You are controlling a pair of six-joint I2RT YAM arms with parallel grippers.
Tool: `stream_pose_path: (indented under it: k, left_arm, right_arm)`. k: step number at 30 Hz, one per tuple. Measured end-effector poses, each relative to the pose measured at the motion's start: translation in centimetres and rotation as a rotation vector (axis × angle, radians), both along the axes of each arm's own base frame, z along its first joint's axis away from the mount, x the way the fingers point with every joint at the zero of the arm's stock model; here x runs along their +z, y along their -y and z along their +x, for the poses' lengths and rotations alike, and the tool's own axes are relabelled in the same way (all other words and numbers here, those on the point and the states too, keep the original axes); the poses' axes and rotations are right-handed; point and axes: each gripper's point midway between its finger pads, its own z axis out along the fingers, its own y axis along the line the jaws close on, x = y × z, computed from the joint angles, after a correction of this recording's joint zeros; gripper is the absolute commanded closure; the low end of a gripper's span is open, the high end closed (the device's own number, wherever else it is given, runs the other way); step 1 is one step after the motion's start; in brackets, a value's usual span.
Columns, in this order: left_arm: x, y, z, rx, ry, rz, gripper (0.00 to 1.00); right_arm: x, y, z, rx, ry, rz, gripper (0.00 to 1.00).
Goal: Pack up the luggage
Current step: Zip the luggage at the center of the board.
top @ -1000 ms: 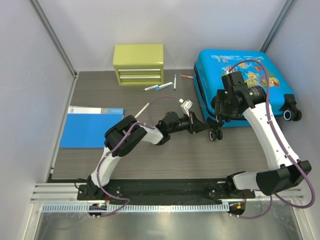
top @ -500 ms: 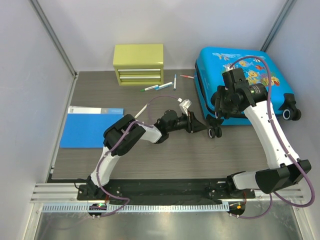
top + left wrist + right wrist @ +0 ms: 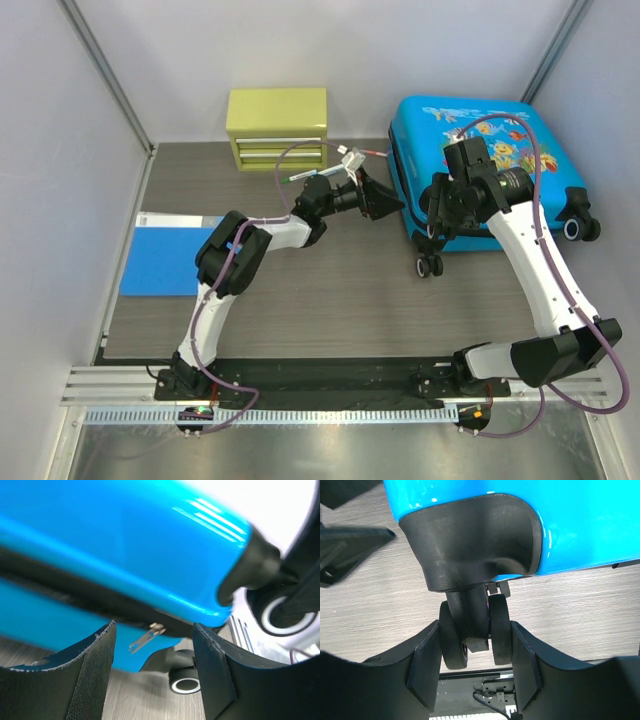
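The luggage (image 3: pixel 500 135), a bright-blue fish-print suitcase, lies closed and flat at the back right. It also fills the left wrist view (image 3: pixel 125 540) and the top of the right wrist view (image 3: pixel 580 525). My left gripper (image 3: pixel 385 203) is open beside the case's left edge. Between its fingers, untouched, hangs a silver zipper pull (image 3: pixel 145 639) (image 3: pixel 154 630). My right gripper (image 3: pixel 445 222) (image 3: pixel 475 645) is shut on the near-left twin wheel (image 3: pixel 430 266) (image 3: pixel 498 630), one pad pressed against each side.
A yellow-green drawer box (image 3: pixel 277 128) stands at the back. A flat blue folder (image 3: pixel 170 262) lies at the left. Pens (image 3: pixel 298 177) lie in front of the drawer box, partly under my left arm. Side walls close in the table.
My left gripper has opened and swung from beside the near-left wheel back along the case's left edge. The right gripper has stayed on the wheel.
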Motion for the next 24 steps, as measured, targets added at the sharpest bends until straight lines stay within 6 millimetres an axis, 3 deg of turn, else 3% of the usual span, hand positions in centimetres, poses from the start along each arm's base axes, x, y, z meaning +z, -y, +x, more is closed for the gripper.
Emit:
stream_pose_path:
  k: [5, 11, 24]
  left_arm:
    - [-1.3, 1.1, -1.8, -0.094, 0.04, 0.026, 0.38]
    - [-3.6, 1.0, -2.8, -0.149, 0.032, 0.065, 0.37]
    - [-6.6, 1.3, -1.8, -0.142, 0.053, 0.105, 0.35]
  right_arm:
    - [0.0, -0.1, 0.0, 0.001, 0.0, 0.002, 0.99]
    - [0.0, -0.1, 0.0, 0.002, 0.0, 0.004, 0.99]
    - [0.0, -0.1, 0.0, 0.003, 0.0, 0.004, 0.99]
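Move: The zip pull hangs on the luggage's left side about 5 cm to the right of my left hand, level with it front to back and roughly 3 cm lower. Some 7 cm back and 9 cm right of that hand, at its height, is the upper caster. A red marker lies about 14 cm ahead, 3 cm left, far below on the table. From my right hand, clamped on that caster, the pull is about 7 cm ahead, 4 cm left and 3 cm lower. I lower my left hand about 6.5 cm alongside the zip seam, bringing the open fingers down around the level of the pull. On the way I ease back a couple of centimetres and slightly right, the wrist turning some 8 degrees clockwise and the tips dipping a little; nothing is pinched. My right hand stays put, keeping its hold on the upper caster. ##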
